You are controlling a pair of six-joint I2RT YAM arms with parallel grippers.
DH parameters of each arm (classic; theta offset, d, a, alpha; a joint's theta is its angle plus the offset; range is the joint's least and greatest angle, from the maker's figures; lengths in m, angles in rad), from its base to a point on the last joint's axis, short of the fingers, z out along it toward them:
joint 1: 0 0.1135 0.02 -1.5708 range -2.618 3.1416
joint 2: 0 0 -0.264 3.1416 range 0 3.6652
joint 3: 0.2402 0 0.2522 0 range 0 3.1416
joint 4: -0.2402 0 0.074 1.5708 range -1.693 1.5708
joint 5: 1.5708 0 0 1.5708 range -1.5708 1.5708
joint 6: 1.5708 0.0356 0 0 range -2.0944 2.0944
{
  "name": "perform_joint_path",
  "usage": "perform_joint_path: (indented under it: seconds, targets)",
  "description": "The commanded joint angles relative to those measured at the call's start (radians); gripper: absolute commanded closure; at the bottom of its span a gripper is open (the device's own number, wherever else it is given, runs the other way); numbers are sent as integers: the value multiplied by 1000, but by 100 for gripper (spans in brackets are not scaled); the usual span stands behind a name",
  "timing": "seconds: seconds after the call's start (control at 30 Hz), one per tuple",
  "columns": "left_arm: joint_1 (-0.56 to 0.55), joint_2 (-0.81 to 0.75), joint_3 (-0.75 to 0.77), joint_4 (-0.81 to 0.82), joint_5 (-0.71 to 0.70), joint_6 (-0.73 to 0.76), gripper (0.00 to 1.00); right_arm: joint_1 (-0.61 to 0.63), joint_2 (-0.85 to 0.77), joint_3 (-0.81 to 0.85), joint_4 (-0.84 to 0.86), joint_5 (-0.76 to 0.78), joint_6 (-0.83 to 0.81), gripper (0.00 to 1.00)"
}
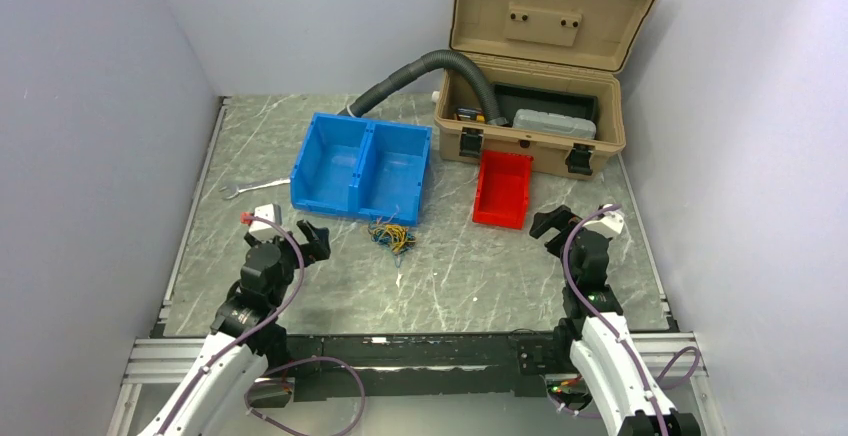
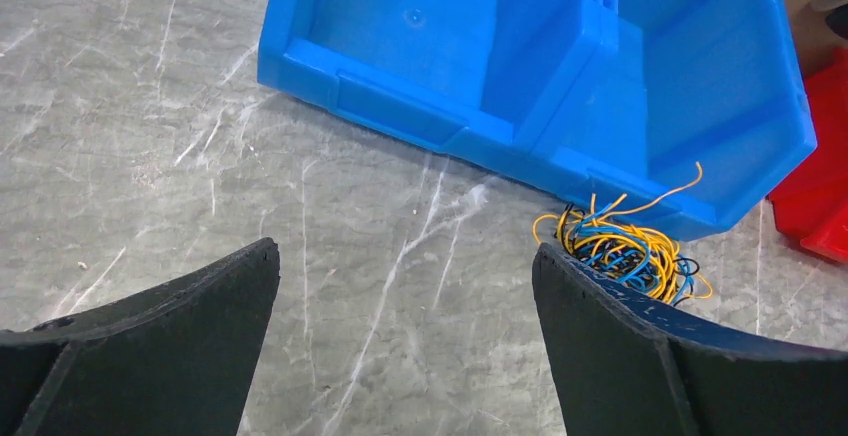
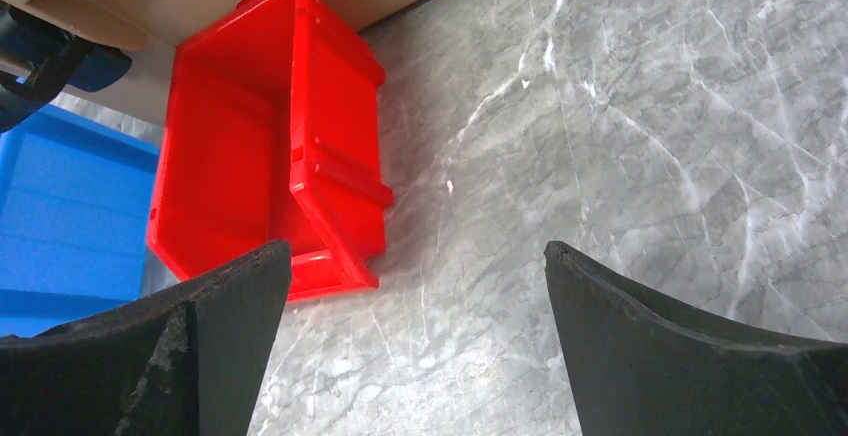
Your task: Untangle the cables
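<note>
The cables [image 1: 392,236] lie as a small tangled bundle of yellow-orange, blue, green and black wires on the marble table, just in front of the blue bin. In the left wrist view the cables [image 2: 625,248] sit beyond my right fingertip, partly hidden by it. My left gripper [image 1: 312,236] hovers left of the bundle, open, with only bare table between its fingers [image 2: 405,256]. My right gripper [image 1: 552,222] is open too, near the red bin, holding nothing [image 3: 415,251].
A blue two-compartment bin [image 1: 362,164] stands behind the cables. A red bin [image 1: 502,188] sits to the right, seen also in the right wrist view as a red bin [image 3: 270,136]. A tan toolbox [image 1: 535,66] with lid up and a grey corrugated hose [image 1: 415,74] stand at the back. A wrench [image 1: 250,189] lies far left.
</note>
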Motion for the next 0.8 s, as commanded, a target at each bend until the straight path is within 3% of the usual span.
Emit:
perform_joint_path:
  seconds: [0.0,0.27,0.4,0.6,0.77]
  targets:
    - [-2,-32,7,34,9,9,1,-1,-13,21,41,10,3,0]
    - [-1,-1,2,86,93,47,0,-1,-4,25,42,3,8,0]
    - [-1,18,-21,188,240,108,1,-1,-24,42,10,5,13,0]
    - [-5,72,-23,249,315,136,1,-1,-67,24,12,-11,2,0]
    - [-30,153,-19,324,396,161,2,0,-56,21,48,-109,-46,0]
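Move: The tangled cables lie on the table roughly 18 cm to the left hand's right, some 10 cm ahead of it and about 9 cm below. The blue bin's middle is about 17 cm beyond the cables and 7 cm to their left; the red bin is some 12 cm farther out than the cables and 26 cm to their right. From the right hand, the cables are around 40 cm to the left, 5 cm ahead and 8 cm lower. Towards the cables goes the left hand, still empty and well clear of them: after a slight rise of about 1 cm it swings to its right by some 5 cm, without advancing, turning clockwise nearly 20 degrees so the open fingers come round to face them. The right hand keeps its place beside the red bin, fingers open, rising only 1.5 cm late on. ##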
